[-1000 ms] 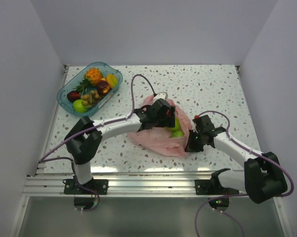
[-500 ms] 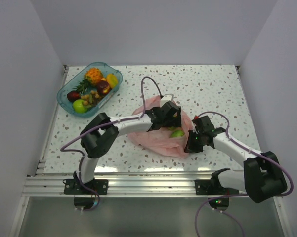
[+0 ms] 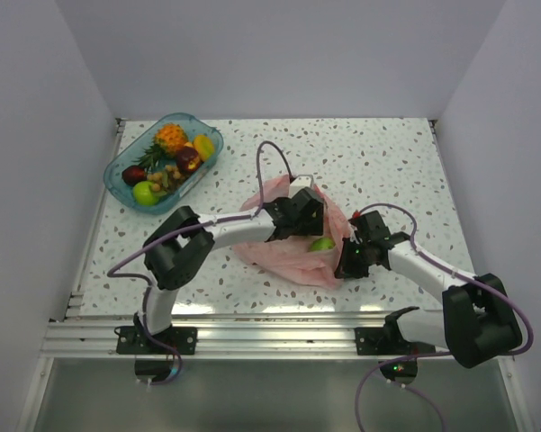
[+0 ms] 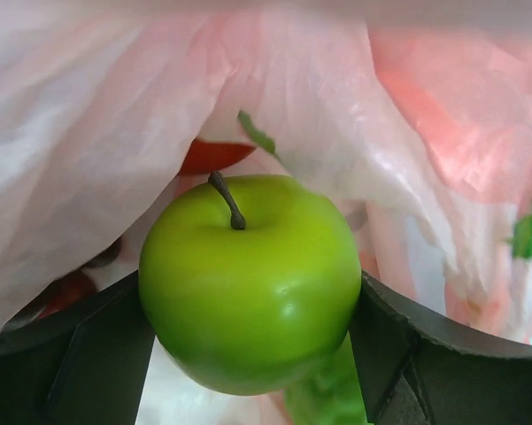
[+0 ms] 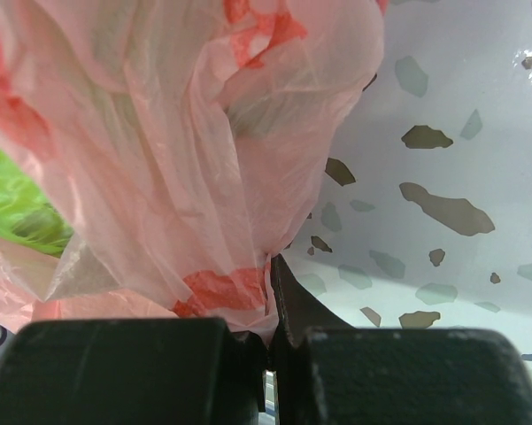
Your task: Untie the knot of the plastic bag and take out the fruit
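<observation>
The pale-pink plastic bag (image 3: 284,259) lies crumpled at mid-table. My left gripper (image 3: 304,220) reaches into it and is shut on a lime-green apple (image 4: 248,283), which touches both black fingers (image 4: 62,354). A green apple (image 3: 321,244) shows in the bag in the top view. Something red (image 4: 214,156) lies behind the apple under the plastic (image 4: 88,133). My right gripper (image 3: 349,261) is shut on a fold of the bag's right edge (image 5: 239,292), low over the table. The knot does not show. No grapes are clear to see in the bag.
A clear blue tray (image 3: 111,174) at the back left holds a small pineapple (image 3: 170,137), a green apple (image 3: 145,192) and other fruit. White walls stand on the left, right and back. Speckled table (image 5: 460,133) lies right of the bag.
My left arm has swung its elbow in and pushed the gripper deeper to the right into the bag, then drawn back slightly. One green piece fewer shows in the bag. The right arm has held still.
</observation>
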{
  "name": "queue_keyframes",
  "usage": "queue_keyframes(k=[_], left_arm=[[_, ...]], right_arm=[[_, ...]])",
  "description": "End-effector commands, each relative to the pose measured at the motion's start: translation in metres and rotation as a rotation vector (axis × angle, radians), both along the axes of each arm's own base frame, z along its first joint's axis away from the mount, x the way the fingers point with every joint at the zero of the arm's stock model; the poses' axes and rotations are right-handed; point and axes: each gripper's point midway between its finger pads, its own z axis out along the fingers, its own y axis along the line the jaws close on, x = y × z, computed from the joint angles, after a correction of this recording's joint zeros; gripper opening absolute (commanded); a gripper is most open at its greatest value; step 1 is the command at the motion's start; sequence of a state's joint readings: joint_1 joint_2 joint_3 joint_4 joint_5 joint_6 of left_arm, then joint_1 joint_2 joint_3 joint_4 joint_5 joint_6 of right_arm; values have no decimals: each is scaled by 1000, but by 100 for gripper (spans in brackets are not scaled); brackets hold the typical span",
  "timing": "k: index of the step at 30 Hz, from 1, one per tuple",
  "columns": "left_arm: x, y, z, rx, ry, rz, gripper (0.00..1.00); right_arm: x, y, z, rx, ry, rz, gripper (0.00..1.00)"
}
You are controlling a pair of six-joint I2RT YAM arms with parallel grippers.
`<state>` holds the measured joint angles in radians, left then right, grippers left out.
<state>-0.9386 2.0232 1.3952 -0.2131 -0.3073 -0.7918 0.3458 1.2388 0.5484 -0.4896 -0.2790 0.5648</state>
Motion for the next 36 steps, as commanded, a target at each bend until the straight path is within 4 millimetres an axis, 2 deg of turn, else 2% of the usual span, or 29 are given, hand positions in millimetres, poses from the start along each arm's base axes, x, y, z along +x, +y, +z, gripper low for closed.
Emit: queue_keyframes(k=[1, 5, 6, 8, 9, 10, 12, 13, 15, 16, 18, 19, 21, 22, 24, 25, 26, 27, 28, 29, 30, 31, 32, 33, 36], left_arm=[[-2, 7, 59, -46, -87, -14, 53], [-26, 22, 87, -68, -65, -66, 54], [-32, 26, 107, -103, -83, -76, 54], [-43, 40, 115, -92, -74, -87, 55], [-47, 47, 136, -117, -98, -88, 55], [-49, 57, 141, -97, -97, -82, 55], [-49, 73, 167, -118, -130, -70, 53], [-48, 82, 171, -119, -129, -64, 52], [-32, 112, 186, -147, -146, -14, 53], [-15, 137, 185, -139, -155, 49, 54], [1, 169, 188, -107, -172, 110, 55], [18, 197, 190, -95, -177, 167, 55], [34, 227, 193, -86, -190, 232, 55], [48, 257, 194, -81, -196, 304, 55], [65, 287, 193, -69, -207, 366, 56], [76, 319, 193, -60, -210, 446, 56], [84, 335, 184, -49, -193, 484, 56], [91, 350, 184, -51, -197, 523, 56], [97, 379, 180, -48, -193, 598, 57], [104, 393, 170, -40, -173, 634, 59], [110, 400, 172, -48, -182, 656, 60], [114, 431, 168, -23, -187, 726, 63], [120, 443, 156, 4, -167, 759, 65], [124, 460, 159, 33, -178, 803, 70], [138, 479, 141, 60, -139, 843, 75]], right_arm=[[0, 1, 1, 11, -9, 4, 0], [1, 1, 2, 12, -15, 4, 0], [1, 1, 2, 11, -17, 3, 0], [0, 1, 1, 14, -12, 0, 0], [0, 1, 1, 12, -12, 1, 0], [0, 1, 1, 12, -12, 0, 0], [1, 1, 2, 11, -17, -2, 0], [2, 1, 3, 13, -22, -2, 0], [2, 2, 3, 16, -23, 2, 0], [2, 1, 2, 16, -21, 0, 0], [1, 1, 3, 14, -21, 4, 0], [0, 1, 4, 14, -22, 4, 0], [1, 0, 6, 15, -35, 1, 0], [1, 0, 6, 15, -38, 0, 0], [1, 0, 7, 16, -41, 0, 0], [1, 0, 7, 18, -40, 1, 0], [1, 1, 7, 20, -41, 2, 0], [1, 1, 7, 20, -40, 5, 0], [1, 0, 7, 19, -39, 2, 0], [1, 1, 7, 22, -39, 4, 0], [0, 1, 7, 22, -40, 7, 0], [1, 1, 6, 22, -40, 6, 0], [1, 2, 7, 25, -42, 7, 0], [1, 2, 7, 25, -40, 7, 0], [1, 3, 7, 31, -42, 11, 0]])
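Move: Over the open bag, the left hand already grips the big green apple; the blue basket's middle lies about 39 cm to its left and 15 cm ahead, roughly level. In the basket, the green apple is some 42 cm left and 9 ahead, the dark plum about 31 left and 17 ahead. A small green fruit in the bag lies 6 cm back and a little below. From the right hand the basket is about 45 cm left and 30 ahead. Lifting the held apple up out of the bag some 20 cm while drawing back slightly, the left hand then sweeps fast to the left and forward, about 46 cm sideways in all, to above the basket's near-left part, where it sinks about 8 cm. The wrist turns nearly 50 degrees counter-clockwise and the fingers keep their grip. The right hand stays put, still pinching the bag's edge. ##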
